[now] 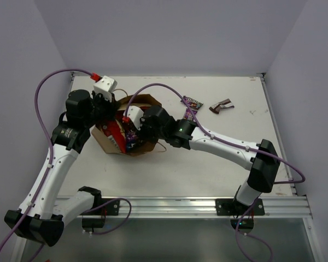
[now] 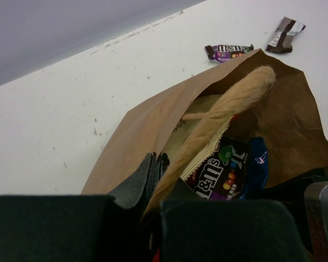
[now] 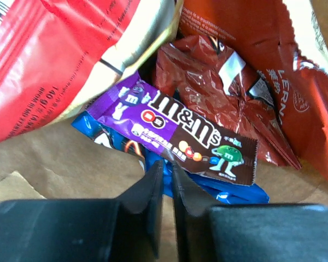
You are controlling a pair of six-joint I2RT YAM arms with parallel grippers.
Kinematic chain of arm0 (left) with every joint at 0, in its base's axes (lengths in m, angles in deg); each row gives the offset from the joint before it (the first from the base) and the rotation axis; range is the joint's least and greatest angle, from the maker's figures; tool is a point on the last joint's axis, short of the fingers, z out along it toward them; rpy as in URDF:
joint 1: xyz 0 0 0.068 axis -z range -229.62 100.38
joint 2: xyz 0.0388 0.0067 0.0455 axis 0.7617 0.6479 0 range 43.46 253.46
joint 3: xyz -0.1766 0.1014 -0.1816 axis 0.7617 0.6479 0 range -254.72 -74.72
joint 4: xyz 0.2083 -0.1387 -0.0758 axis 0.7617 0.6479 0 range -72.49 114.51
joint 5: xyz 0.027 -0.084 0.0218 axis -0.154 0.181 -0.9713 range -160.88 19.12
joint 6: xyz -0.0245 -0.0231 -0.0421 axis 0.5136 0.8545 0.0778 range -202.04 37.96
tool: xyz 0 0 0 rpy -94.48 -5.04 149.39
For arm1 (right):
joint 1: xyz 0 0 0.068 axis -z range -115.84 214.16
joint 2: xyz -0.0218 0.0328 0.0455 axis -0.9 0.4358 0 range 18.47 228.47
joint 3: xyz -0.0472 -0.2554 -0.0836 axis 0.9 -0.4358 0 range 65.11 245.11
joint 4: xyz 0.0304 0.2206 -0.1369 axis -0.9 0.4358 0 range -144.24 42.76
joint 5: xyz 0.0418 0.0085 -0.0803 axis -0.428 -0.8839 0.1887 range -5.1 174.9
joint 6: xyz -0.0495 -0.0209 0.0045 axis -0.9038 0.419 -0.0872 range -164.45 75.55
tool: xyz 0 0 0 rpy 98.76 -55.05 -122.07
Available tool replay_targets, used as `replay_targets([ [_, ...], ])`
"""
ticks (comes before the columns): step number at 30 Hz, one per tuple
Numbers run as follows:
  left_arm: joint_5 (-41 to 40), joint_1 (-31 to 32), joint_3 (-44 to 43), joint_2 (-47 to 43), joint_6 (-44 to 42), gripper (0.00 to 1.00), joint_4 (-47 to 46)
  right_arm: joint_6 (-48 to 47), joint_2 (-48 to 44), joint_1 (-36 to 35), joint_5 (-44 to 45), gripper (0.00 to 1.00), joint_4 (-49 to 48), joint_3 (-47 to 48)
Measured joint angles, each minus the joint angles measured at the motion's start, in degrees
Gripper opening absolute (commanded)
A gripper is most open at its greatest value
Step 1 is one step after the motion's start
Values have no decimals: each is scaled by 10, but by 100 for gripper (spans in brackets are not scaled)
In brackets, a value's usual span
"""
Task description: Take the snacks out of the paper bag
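The brown paper bag (image 1: 144, 101) stands upright, mouth open upward. My left gripper (image 1: 105, 106) is shut on the bag's rim (image 2: 147, 125) beside the twisted handle (image 2: 235, 101). My right gripper (image 1: 130, 128) is inside the bag. Its jaws (image 3: 168, 164) are nearly together, with nothing between the tips and a blue packet (image 3: 229, 191) just beyond them. On top of the blue packet lies a purple-brown M&M's packet (image 3: 175, 134). A big red bag (image 3: 49, 60), a crumpled dark red packet (image 3: 208, 82) and an orange-red bag (image 3: 300, 98) fill the rest of the bag.
Three snacks lie out on the white table to the right of the bag: two M&M's packets (image 1: 192, 102) and a brown-silver candy bar (image 1: 221, 106). White walls close the table at the back and sides. A purple cable loops over each arm.
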Motion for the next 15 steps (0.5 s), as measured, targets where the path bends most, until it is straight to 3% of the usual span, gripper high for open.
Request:
replay_targets([
  [3, 0, 0, 0, 0, 0, 0, 0, 4, 3, 1, -10, 43, 1, 9],
  [6, 0, 0, 0, 0, 0, 0, 0, 2, 9, 1, -27, 52, 7, 22],
  [15, 0, 0, 0, 0, 0, 0, 0, -19, 28, 1, -55, 63, 12, 40],
])
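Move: Down in the paper bag, the purple-and-brown M&M's pouch lies about 3 cm ahead of the right hand, 3 cm to its left and some 5 cm below. The blue packet sticks out under it, about 2 cm ahead, 2 cm left and 6 cm down; the crumpled brown packet is about 6 cm ahead and 4 cm left, and the big red bag level ahead and 8 cm left, both slightly below. From the left hand the pouch is roughly 1 cm back, 5 cm right and 14 cm below. Holding nothing, the right hand spreads its nearly shut fingers to a bit under two thirds open while sliding about 2 cm to the left above the packets, towards the red bag, easing back about 1 cm on the way and turning some 5 degrees counter-clockwise. Its height hardly changes and it keeps pointing forward-left and down into the bag, while the left hand stays still with its shut fingers pinching the bag's rim to hold the mouth open. ##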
